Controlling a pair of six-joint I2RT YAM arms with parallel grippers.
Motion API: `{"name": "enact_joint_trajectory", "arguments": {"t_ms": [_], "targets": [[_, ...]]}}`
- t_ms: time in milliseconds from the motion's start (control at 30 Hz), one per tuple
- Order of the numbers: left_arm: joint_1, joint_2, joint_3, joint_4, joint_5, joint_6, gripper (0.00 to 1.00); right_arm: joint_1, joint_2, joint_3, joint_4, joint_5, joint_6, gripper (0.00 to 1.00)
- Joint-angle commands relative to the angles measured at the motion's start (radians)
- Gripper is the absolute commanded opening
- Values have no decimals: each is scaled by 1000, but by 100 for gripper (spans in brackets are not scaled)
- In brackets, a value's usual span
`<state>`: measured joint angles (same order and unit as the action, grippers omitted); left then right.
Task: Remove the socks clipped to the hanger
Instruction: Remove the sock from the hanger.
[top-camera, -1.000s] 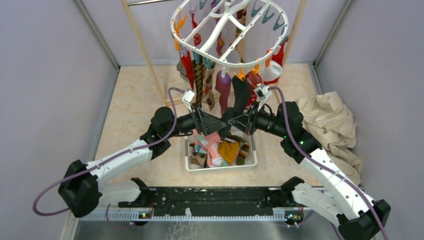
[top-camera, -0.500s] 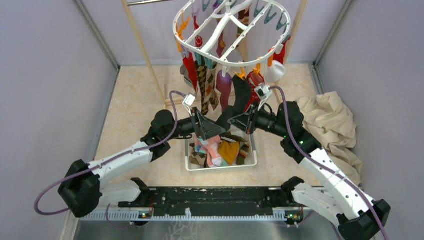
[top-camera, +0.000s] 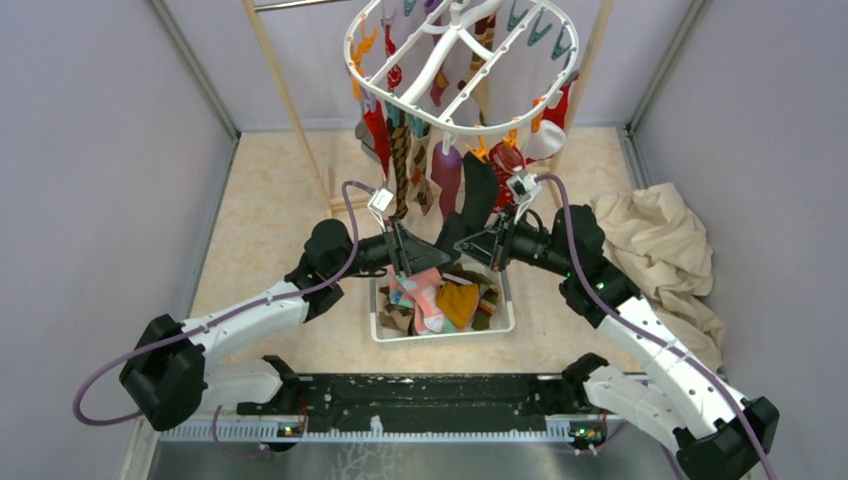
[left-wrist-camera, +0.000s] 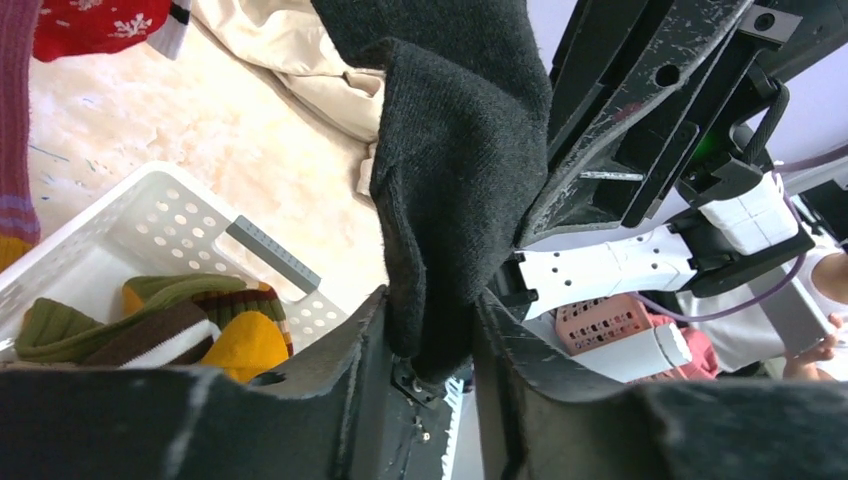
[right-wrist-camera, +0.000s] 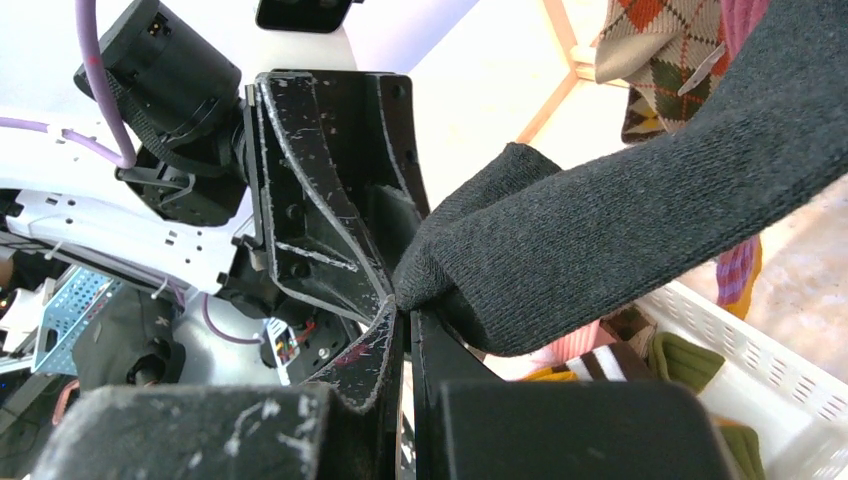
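The white oval hanger hangs at the top with several socks clipped under it, among them red, argyle and purple. A black sock hangs from its near rim down between both arms. My left gripper has the sock's lower end between its fingers, which touch it on both sides. My right gripper is shut, pinching a fold of the same black sock at its tips. In the top view the right gripper faces the left one closely.
A white slotted basket with several loose socks sits right below the grippers; its rim shows in the left wrist view. A beige cloth lies on the floor at right. Wooden rack poles stand behind, and grey walls enclose the sides.
My left gripper's jaws have narrowed onto the black sock's end. The hanger has swayed slightly. The right gripper has stayed shut in place.
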<state>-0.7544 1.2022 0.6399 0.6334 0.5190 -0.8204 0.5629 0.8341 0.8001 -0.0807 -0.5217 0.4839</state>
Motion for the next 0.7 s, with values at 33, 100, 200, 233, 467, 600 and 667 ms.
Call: {"name": "enact_joint_trajectory", "arguments": {"t_ms": [33, 100, 200, 233, 467, 600, 667], "targets": [[6, 1, 36, 60, 28, 4, 26, 5, 1, -2, 56, -18, 10, 0], [6, -2, 37, 58, 28, 2, 2, 5, 2, -5, 55, -16, 9, 0], [6, -11, 52, 21, 23, 14, 0, 5, 2, -1, 38, 4, -1, 0], [6, -12, 60, 1, 26, 21, 0, 6, 2, 4, 17, 22, -7, 1], [6, -55, 78, -89, -5, 69, 0, 6, -26, 106, -156, 208, -124, 36], [5, -69, 87, -117, -9, 78, 0, 6, -21, 170, -212, 262, -174, 43], [5, -75, 103, -142, -9, 83, 0, 6, -18, 198, -225, 278, -188, 55]]}}
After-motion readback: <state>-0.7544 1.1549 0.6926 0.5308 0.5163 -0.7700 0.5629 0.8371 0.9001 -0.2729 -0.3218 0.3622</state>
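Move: The lower end of the dark sock is already between my left hand's half-open fingers, about 1 cm to the right. Its orange clip is some 11 cm ahead, 5 cm right and 15 cm up. My right fingers pinch the sock close by; the clip is about 10 cm ahead, 3 cm right and 13 cm up from them, and the red sock 12 cm ahead, 9 cm right and 5 cm up. I shut my left fingers on the sock's lower end while my right hand still pinches it, then raise my left hand about 2 cm with that hold. Once the left has it, my right fingers open about halfway and let go, and the hand goes forward and to the right, away from the left gripper, some 3.5 cm. It dips about 2 cm on the way and comes back up, its fingers swinging clockwise and tipping down some 10 degrees. ##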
